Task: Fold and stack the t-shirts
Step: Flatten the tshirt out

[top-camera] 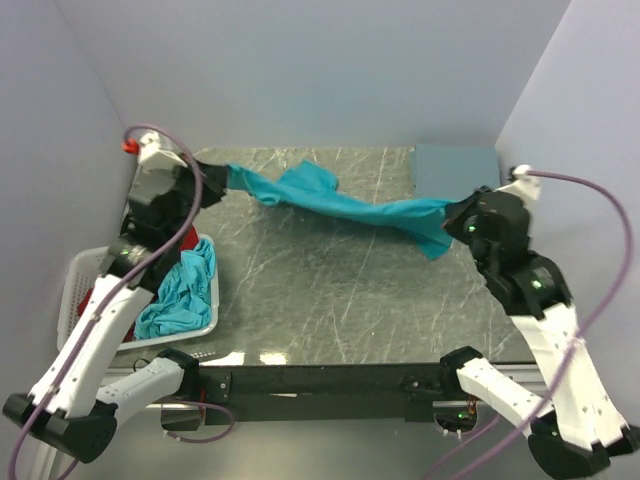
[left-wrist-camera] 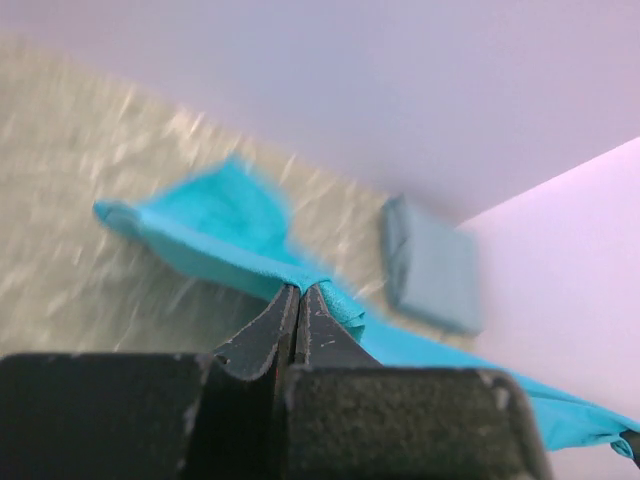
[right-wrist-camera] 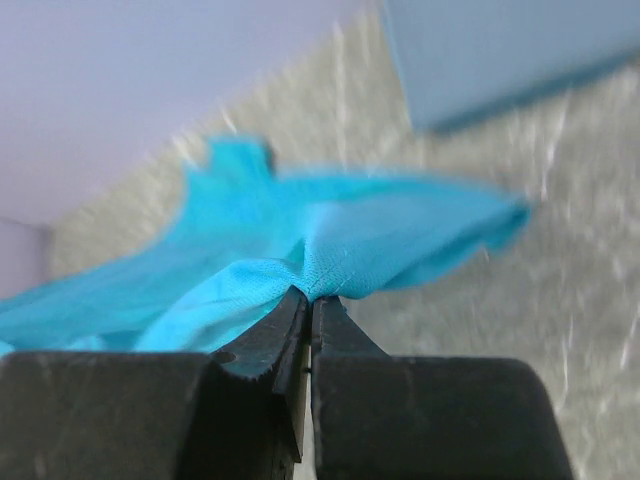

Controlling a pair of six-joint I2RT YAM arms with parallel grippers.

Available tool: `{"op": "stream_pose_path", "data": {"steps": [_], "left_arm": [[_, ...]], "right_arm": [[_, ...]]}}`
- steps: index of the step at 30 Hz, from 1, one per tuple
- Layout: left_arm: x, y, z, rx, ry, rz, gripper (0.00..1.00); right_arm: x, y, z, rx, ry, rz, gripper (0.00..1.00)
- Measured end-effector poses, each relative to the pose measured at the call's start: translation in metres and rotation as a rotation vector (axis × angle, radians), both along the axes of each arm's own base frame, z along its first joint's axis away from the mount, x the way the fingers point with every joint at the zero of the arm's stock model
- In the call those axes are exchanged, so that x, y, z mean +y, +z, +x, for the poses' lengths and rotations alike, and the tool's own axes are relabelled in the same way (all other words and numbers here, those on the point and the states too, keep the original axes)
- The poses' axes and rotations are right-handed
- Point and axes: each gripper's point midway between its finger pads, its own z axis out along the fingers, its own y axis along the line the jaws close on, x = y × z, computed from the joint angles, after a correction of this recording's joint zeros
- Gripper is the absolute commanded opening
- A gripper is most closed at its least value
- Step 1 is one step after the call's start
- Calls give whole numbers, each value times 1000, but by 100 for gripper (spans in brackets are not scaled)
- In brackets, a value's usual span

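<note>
A bright teal t-shirt [top-camera: 330,200] hangs stretched between my two grippers above the back of the table. My left gripper [top-camera: 222,178] is shut on its left end [left-wrist-camera: 300,275]. My right gripper [top-camera: 452,212] is shut on its right end [right-wrist-camera: 330,262]. A folded grey-blue t-shirt [top-camera: 455,168] lies at the back right corner; it also shows in the left wrist view [left-wrist-camera: 432,265] and the right wrist view [right-wrist-camera: 500,55]. Another teal t-shirt [top-camera: 180,295] is crumpled in the basket, with a bit of red fabric [top-camera: 88,297] beside it.
A white lattice basket [top-camera: 80,268] stands on the table's front left corner under my left arm. The dark marbled table top [top-camera: 330,290] is walled by grey panels at the back and both sides.
</note>
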Motion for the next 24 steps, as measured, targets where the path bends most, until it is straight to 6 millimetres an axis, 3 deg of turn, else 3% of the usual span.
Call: {"op": "stream_pose_path", "data": {"steps": [3, 8, 13, 16, 20, 24], "left_arm": [[7, 63, -15, -125, -7, -6, 1], [16, 157, -50, -326, -38, -20, 1], [24, 226, -103, -514, -105, -24, 1], [27, 256, -139, -625, -161, -18, 1], [30, 286, -181, -755, -221, 1, 1], [29, 292, -185, -787, -229, 24, 1]], "right_arm": [[-12, 53, -14, -135, -13, 3, 0], [-33, 136, -55, -353, -21, 26, 0], [-51, 206, -111, -564, 3, 70, 0], [-56, 223, -131, -627, 24, 80, 0], [-55, 225, -140, -639, 45, 80, 0], [-53, 216, -134, -608, 44, 69, 0]]}}
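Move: Both shut grippers already hold the turquoise t-shirt, its middle slung about 20 cm to the right of the left hand, 6 cm ahead and 15 cm below; a loose patch of it reaches the table some 24 cm ahead, 16 cm right and 36 cm below. From the right hand the middle is about 20 cm left and 10 cm ahead, 12 cm down. The grey-blue stack lies roughly 28 cm ahead of the right hand, 10 cm right and 30 cm down. The laundry basket is about 23 cm left of the left hand, 14 cm back and 30 cm down. Up and back towards the bases sweep both hands together, the left rising nearly 30 cm and the right a good 20, slowing to a stop by the end. Both wrists tip their fingers upward, roughly 45 degrees left and 35 right, while the hands spread slightly apart and keep their shut hold on the shirt's upper edge, pulling the rest up after them. ##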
